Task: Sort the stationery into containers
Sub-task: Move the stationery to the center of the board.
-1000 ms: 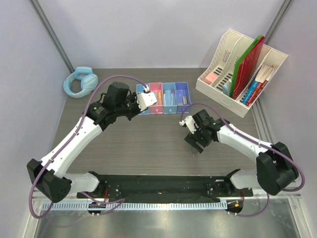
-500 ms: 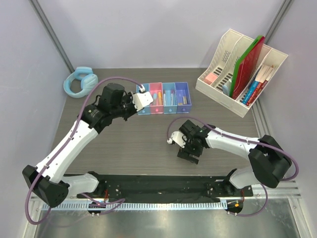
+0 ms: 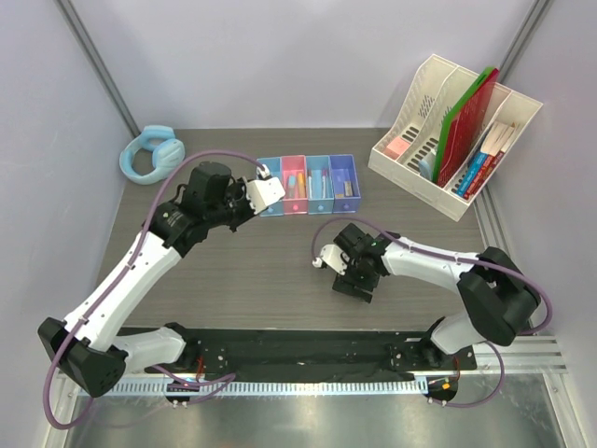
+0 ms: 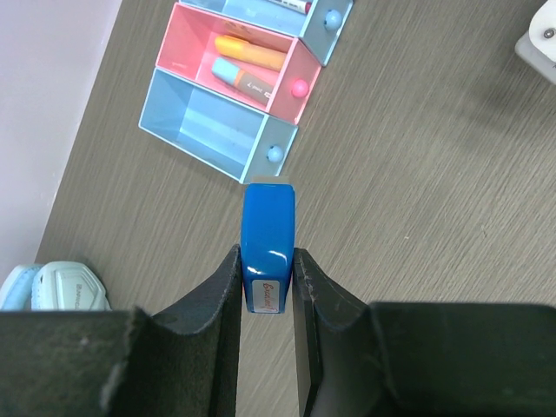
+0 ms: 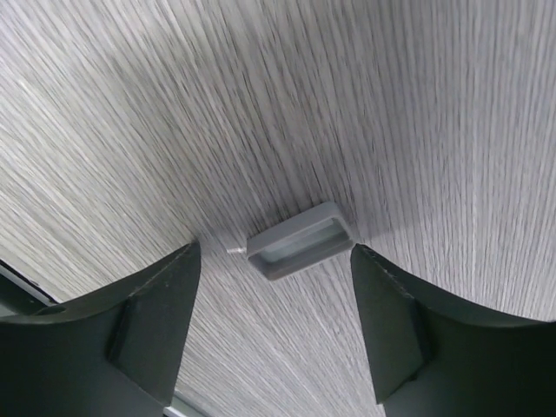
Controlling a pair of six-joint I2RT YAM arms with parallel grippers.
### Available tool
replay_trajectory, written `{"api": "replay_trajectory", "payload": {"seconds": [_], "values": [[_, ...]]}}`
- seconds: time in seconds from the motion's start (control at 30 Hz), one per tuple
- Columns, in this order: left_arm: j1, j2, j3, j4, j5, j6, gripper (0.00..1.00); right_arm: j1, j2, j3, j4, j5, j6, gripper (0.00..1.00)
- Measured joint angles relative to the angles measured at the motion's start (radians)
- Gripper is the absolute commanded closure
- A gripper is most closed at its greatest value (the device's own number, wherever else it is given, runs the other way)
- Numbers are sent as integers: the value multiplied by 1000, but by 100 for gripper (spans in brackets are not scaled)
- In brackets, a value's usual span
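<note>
My left gripper point(image 4: 268, 262) is shut on the blue block point(image 4: 268, 228), which hangs above the table just in front of the end blue bin point(image 4: 208, 130). The containers point(image 3: 308, 183) form a row at the back. A yellow marker point(image 4: 252, 52) and a pale blue tube point(image 4: 233, 73) lie in the pink bin point(image 4: 300, 65). My right gripper point(image 5: 276, 254) is open and low over the table, one finger on each side of the grey eraser point(image 5: 300, 241), not touching it. In the top view that gripper point(image 3: 355, 278) hides the eraser.
Light blue headphones point(image 3: 149, 154) lie at the back left. A cream file organiser point(image 3: 410, 121) with red and green folders point(image 3: 469, 117) stands at the back right. The black base rail point(image 3: 298, 350) runs along the near edge.
My right gripper moved left and toward the near edge, came down over the eraser, and its jaws narrowed a little. My left arm drew back slightly from the bins, still holding the block.
</note>
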Motion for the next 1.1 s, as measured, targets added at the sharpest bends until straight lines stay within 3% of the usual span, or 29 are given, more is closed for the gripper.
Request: {"api": "replay_trajectory", "payload": {"seconds": [0.7,1.1], "values": [[0,-34,-31,-7,-14,1,100,0,57,46,19,-17,5,80],[0,-39,-48,-7,-29,5,100,1,116,110,21,-2,-15,85]]}}
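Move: The small grey piece lies between the right hand's open fingers, about 1 cm forward and 1 cm left of the point midway between the pads, and about 1 cm lower. From that hand, the four-drawer box is some 24 cm ahead and 12 cm left, and the white rack about 33 cm ahead and 20 cm right, rising higher. From the left hand, which holds the blue item, the grey piece is about 8 cm back, 23 cm right and 25 cm below. Staying level close over the table, the right hand eases about 1.5 cm left and 1 cm forward while its fingers close from well open to about a third, pinching the small grey piece between the tips. With that grip kept and the wrist hardly turning, it then sets off forward and left towards the box, covering roughly another 2 cm and picking up speed at the end, still with no lift. ##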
